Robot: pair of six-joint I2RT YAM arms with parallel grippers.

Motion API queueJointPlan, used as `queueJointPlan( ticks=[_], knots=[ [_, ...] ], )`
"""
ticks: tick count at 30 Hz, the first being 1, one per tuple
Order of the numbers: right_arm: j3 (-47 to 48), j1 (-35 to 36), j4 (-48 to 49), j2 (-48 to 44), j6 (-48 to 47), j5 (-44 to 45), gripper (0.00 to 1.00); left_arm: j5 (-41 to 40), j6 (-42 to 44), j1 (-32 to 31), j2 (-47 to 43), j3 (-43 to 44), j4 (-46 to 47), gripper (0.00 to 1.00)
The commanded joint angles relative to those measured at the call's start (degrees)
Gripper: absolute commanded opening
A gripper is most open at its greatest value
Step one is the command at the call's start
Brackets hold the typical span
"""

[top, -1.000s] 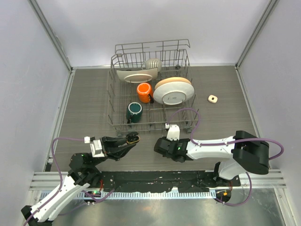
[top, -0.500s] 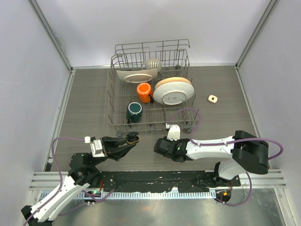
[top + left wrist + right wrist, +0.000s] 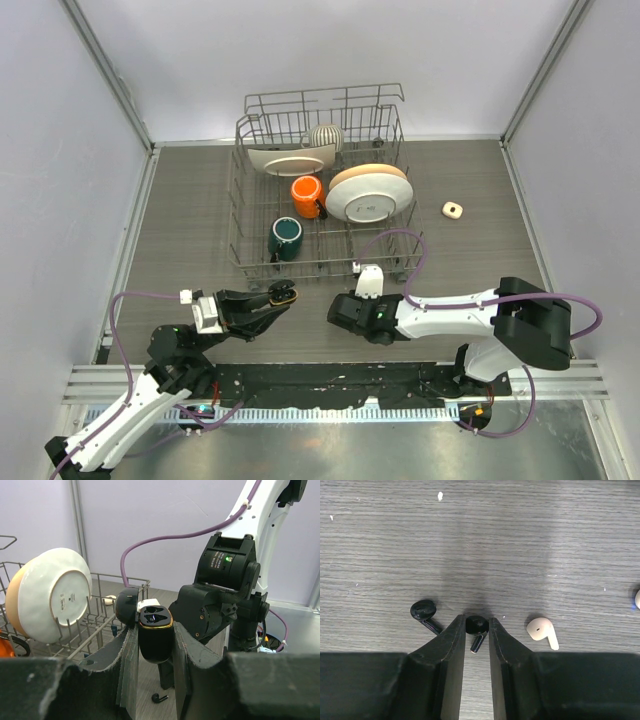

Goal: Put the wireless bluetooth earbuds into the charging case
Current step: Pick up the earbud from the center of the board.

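My left gripper (image 3: 155, 630) (image 3: 279, 295) is shut on a black charging case (image 3: 155, 642) with a gold rim. It holds the case upright above the table, with the lid (image 3: 127, 605) swung open. In the right wrist view my right gripper (image 3: 476, 622) (image 3: 343, 311) points down at the table. Its jaws are shut on the head of a black earbud (image 3: 477, 626). A second black earbud (image 3: 423, 611) lies just left of the fingers. A cream earbud (image 3: 540, 629) lies to their right. In the left wrist view one black earbud (image 3: 159, 697) shows on the table below the case.
A wire dish rack (image 3: 238, 236) stands behind both grippers, holding plates (image 3: 368, 193), an orange mug (image 3: 307, 193) and a green mug (image 3: 286, 238). A small cream object (image 3: 453, 209) lies on the table at the right. A pale rounded thing (image 3: 637, 599) shows at the right wrist view's edge.
My right gripper's jaws have closed in onto the black earbud. Neither arm has visibly shifted, and the left gripper keeps its hold on the case.
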Motion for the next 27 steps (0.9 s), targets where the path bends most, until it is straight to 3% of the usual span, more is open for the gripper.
queueJointPlan(
  ticks=[1,4,15,27],
  knots=[
    [1.58,0.32,0.5,-2.61,-2.05,3.7,0.07,-0.6,0.02,-0.22,-2.95,-4.46,0.96,0.0],
    [1.59,0.49,2.08,-5.78,-6.52,5.27,0.01,-1.38,-0.07,-0.14,-2.95,-4.37,1.13,0.0],
    [1.59,2.25,11.48,-24.84,-23.76,12.66,0.01,-7.8,-4.02,-0.14,-2.43,-5.43,5.71,0.0],
    [2.73,3.57,26.68,-29.17,-39.93,11.7,0.01,-11.14,-6.48,-0.22,-2.25,-5.34,5.7,0.0]
  ],
)
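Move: The right fingers are already shut on a black earbud at the table; the open charging case, gripped in the left hand, is some 15 cm to their left, about 4 cm back and 24 cm up. The other black earbud lies about 4 cm left and 1 cm ahead of the right hand, a white earbud some 4 cm straight right, the far white earbud about 10 cm right and 2 cm ahead. From the left hand, the gripped earbud is about 15 cm right, 4 cm ahead and 24 cm below. Keeping its pinch on the black earbud, the right hand lifts it almost straight up off the table by about 19 cm, drifting a few centimetres forward and left on the way, while the wrist tips the downward-slanting fingers up and out by some 30 degrees, bringing the earbud nearer the case. Slightly later the left arm, its fingers still closed on the open case, eases a couple of centimetres forward and up with a small turn of the wrist, tilting the case a little. ##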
